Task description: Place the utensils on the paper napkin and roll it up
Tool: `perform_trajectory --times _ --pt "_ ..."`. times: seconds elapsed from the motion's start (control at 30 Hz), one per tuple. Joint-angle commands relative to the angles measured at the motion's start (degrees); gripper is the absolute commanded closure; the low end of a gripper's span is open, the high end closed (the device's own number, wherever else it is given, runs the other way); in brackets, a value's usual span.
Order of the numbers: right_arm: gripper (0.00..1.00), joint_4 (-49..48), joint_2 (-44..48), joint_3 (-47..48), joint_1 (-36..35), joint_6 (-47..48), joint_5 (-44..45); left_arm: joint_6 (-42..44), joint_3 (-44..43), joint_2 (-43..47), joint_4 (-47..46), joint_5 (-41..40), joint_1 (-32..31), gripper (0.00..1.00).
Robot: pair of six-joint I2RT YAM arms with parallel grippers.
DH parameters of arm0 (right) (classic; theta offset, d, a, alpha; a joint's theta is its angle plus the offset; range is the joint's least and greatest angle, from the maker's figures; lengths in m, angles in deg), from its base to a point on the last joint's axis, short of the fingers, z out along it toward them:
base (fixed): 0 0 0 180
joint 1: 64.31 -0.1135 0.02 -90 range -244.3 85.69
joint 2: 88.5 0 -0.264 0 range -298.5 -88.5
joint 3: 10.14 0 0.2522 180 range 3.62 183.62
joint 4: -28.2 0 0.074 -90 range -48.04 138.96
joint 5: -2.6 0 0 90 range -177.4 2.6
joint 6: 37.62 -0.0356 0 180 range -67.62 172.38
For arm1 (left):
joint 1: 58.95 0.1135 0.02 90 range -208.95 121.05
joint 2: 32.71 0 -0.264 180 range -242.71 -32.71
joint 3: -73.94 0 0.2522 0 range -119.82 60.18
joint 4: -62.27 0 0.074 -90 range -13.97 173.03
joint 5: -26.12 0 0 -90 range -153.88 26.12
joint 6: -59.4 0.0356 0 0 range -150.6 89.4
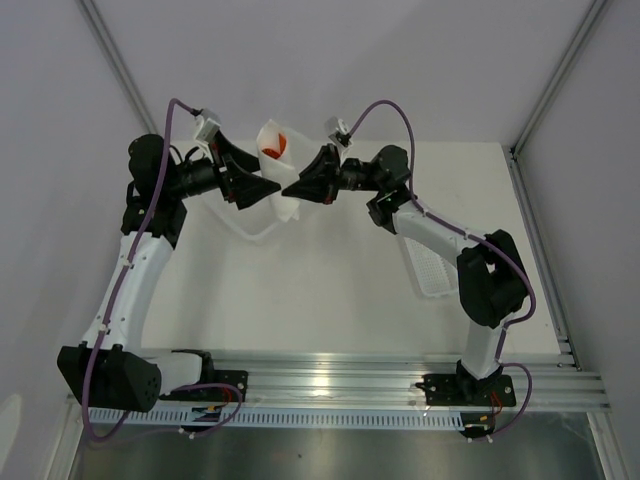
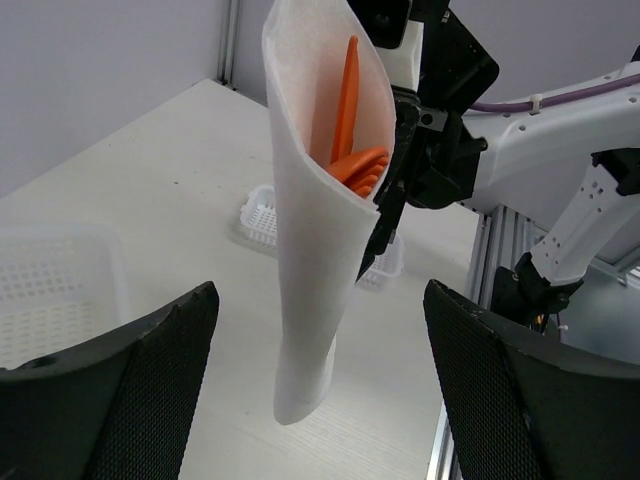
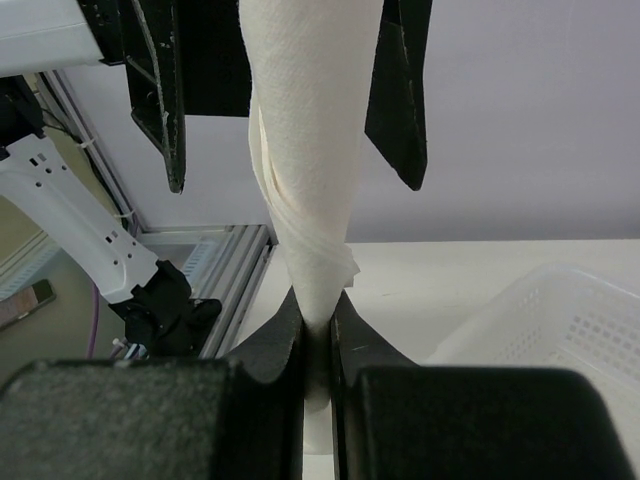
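The paper napkin is rolled into a white cone and hangs upright above the table. The orange-red utensils stick out of its open top. My right gripper is shut on the narrow part of the roll. My left gripper stands open, its fingers wide on either side of the roll's lower end and apart from it. From above, the napkin with the utensils sits between my left gripper and my right gripper.
A narrow white plastic tray lies on the table under my right arm. It also shows behind the roll as a tray. A large white mesh basket stands at the left and shows as a basket at the right wrist's lower right.
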Motion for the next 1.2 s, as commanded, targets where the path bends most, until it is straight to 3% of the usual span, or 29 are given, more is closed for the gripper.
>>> perform_trajectory --times 0.0,0.1,0.3,0.43,0.57,0.73,1.07,1.17 --pt "1.0 -3.1 3.2 3.1 -0.1 1.1 -2.2 -0.6 0.0 0.2 -1.7 1.3 -0.3 0.13" --pt "1.0 -2.4 3.1 4.5 -0.8 1.4 -4.1 -3.2 0.0 -0.3 -7.0 4.0 -0.9 0.12" --pt "1.0 -1.6 2.5 7.2 -1.9 2.5 -4.6 -2.2 -0.3 -1.1 -7.5 5.9 -4.5 0.13" --pt "1.0 -1.0 3.3 7.6 -2.2 3.2 -5.5 -4.3 0.2 -0.9 -10.2 3.9 -4.5 0.22" --pt "1.0 2.1 4.0 7.1 -2.3 5.5 -5.8 -12.0 -0.4 -1.5 -17.5 4.7 -4.5 0.31" --pt "1.0 2.1 4.3 7.3 -2.3 6.2 -5.4 -9.6 0.0 -1.4 -14.0 5.3 -5.0 0.42" --pt "1.0 0.0 4.0 8.9 -3.0 4.9 -5.8 -8.6 0.1 -1.4 -13.0 2.8 -5.6 0.39" --pt "1.0 0.0 4.0 8.9 -3.2 4.8 -5.8 -8.8 -0.4 -1.5 -13.3 3.1 -5.8 0.46"
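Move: The rolled napkin with the orange utensils inside stands nearly upright in mid-air, about 4 cm to the right of the open left hand, some 3 cm ahead and with its middle about 3 cm above. The right hand already pinches it near its lower part, so its middle is some 4 cm above that hand, 1 cm ahead and 1 cm left. From the left hand, the big basket lies about 18 cm ahead, 4 cm left and 36 cm below; the small tray lies about 5 cm ahead, 35 cm right and 38 cm below. Rightward and a little back, the left hand closes in on the held napkin roll by about 4 cm, turning some 10 degrees clockwise, then rises about 2 cm while its fingers narrow partway around the roll above the right fingers. The right hand keeps its pinch and draws the roll back and up about 5 cm, tilting with it some 10 degrees. ##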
